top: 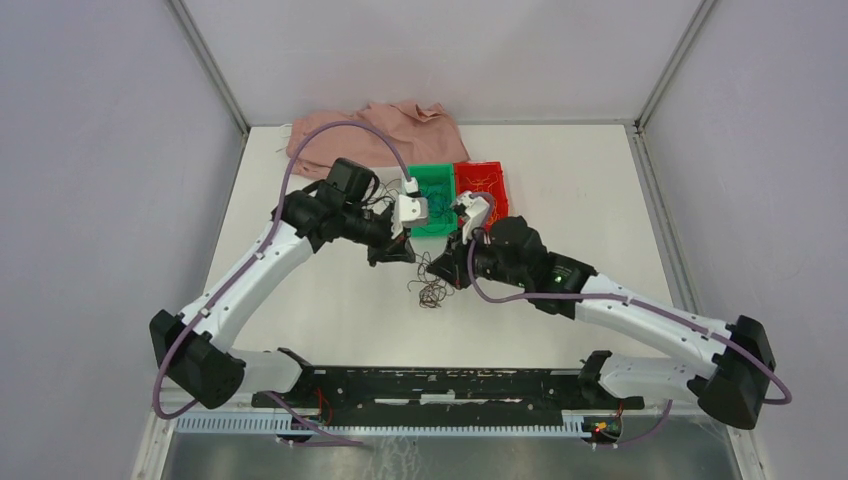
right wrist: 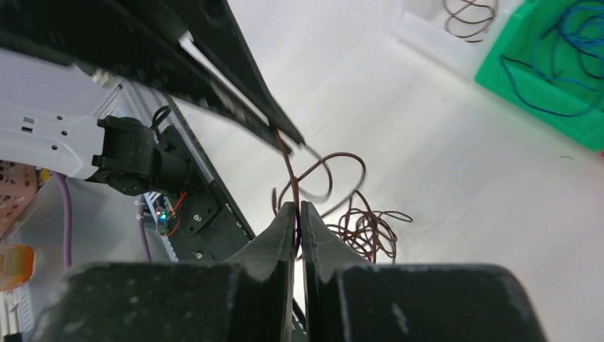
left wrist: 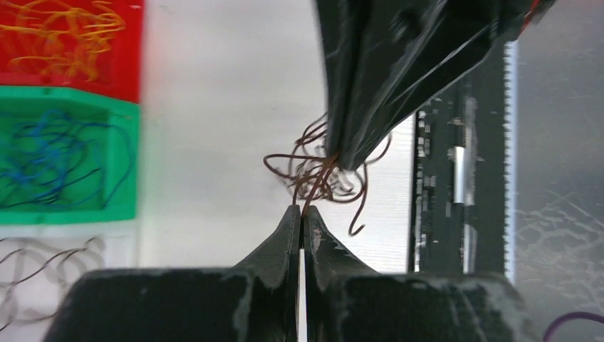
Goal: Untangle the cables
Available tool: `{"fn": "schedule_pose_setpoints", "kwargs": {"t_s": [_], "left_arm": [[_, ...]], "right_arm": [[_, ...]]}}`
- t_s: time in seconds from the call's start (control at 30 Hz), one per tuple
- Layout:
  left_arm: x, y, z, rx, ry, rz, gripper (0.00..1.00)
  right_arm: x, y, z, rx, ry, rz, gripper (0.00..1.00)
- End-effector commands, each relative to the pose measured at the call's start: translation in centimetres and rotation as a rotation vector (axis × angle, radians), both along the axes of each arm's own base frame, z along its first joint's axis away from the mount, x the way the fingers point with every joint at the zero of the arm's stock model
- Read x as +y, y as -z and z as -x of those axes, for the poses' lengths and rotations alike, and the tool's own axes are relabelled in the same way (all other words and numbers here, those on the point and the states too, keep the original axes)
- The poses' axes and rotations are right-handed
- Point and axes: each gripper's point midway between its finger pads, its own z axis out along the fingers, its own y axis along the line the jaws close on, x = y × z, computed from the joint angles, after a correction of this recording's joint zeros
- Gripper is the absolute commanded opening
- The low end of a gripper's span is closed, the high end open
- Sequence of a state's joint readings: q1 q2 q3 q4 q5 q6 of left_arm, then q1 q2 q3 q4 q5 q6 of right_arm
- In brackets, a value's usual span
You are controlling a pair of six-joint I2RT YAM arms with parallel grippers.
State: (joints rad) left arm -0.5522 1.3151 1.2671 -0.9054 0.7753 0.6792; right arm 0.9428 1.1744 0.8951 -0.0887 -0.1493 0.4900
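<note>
A tangle of dark brown cables (top: 432, 292) hangs between my two grippers well above the white table. My left gripper (left wrist: 303, 211) is shut on a brown strand at the bunch's near side. The same gripper (top: 407, 255) sits left of the tangle in the top view. My right gripper (right wrist: 298, 209) is shut on another brown strand (right wrist: 288, 167), which runs up to the left fingers (right wrist: 274, 125). More brown loops (right wrist: 370, 228) hang in the air below. The right fingers (left wrist: 360, 135) press into the bunch (left wrist: 320, 178) from above in the left wrist view.
A green bin (top: 440, 232) holds blue wires and a red bin (top: 503, 190) holds orange wires, both just behind the grippers. A clear tray (left wrist: 132, 246) with brown wires lies beside the green bin (left wrist: 64, 214). A pink cloth (top: 375, 130) lies at the back.
</note>
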Motion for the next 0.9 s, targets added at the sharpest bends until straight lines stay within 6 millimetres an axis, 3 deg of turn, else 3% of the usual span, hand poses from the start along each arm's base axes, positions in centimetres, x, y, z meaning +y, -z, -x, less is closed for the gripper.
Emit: {"fn": "schedule_pose_setpoints", "kwargs": {"t_s": [0.0,0.13,0.23,0.43,0.63,0.77,0.87], "left_arm": [[1.6,-4.7,-3.2,-0.201,-0.149,-0.009,0.03],[2.3,-5.8,-3.7,-0.256,-0.179,-0.021,0.03],[2.2,-6.1,-3.3,-0.248,-0.179,-0.009,0.03],[1.2,-7.5,-2.2,-0.171,-0.173,0.06,0.03],[0.8,-8.3,-1.8,-0.105,-0.218,0.097,0.03],[0.8,-8.3,-1.7,-0.073,-0.261,0.105,0.03],[0.8,-8.4,-1.3,-0.056,-0.272,0.111,0.03]], "right_arm": [[-4.1,1.2,-0.9,-0.016,0.144,0.086,0.13],[-7.1,1.1,-1.8,-0.06,0.263,0.138,0.44],[-7.9,0.0,-1.9,-0.09,0.295,0.099,0.55],[-5.1,-3.6,-1.2,-0.159,0.177,-0.059,0.65],[-2.3,-7.8,-1.0,-0.268,0.124,-0.207,0.68],[-0.7,-8.3,-1.4,-0.308,0.144,-0.195,0.68],[-0.7,-8.5,-2.4,-0.334,0.203,-0.202,0.67]]}}
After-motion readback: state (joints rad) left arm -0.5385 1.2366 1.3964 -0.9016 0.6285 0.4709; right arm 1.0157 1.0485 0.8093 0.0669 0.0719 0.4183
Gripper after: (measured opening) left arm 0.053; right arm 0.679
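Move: Both hands already hold the brown cable between them, the right fingertips some 4 cm to the right of the left ones. Its loose tangle hangs about 12 cm below the right hand, nearly straight under it; from the left hand it lies 2 cm back, 4 cm right and as far down. The green bin sits about 18 cm ahead of the right hand, level sideways, and the red bin 19 cm ahead and 10 cm right, both some 19 cm lower. The right fingers let go of the brown strand and spread wide as that hand pulls off about 7 cm to the right, then swing back some 5 cm left while rising, to face the hanging cable again. The left hand keeps its pinch and lifts about 6 cm, first easing forward a little, and turns slightly counter-clockwise. ##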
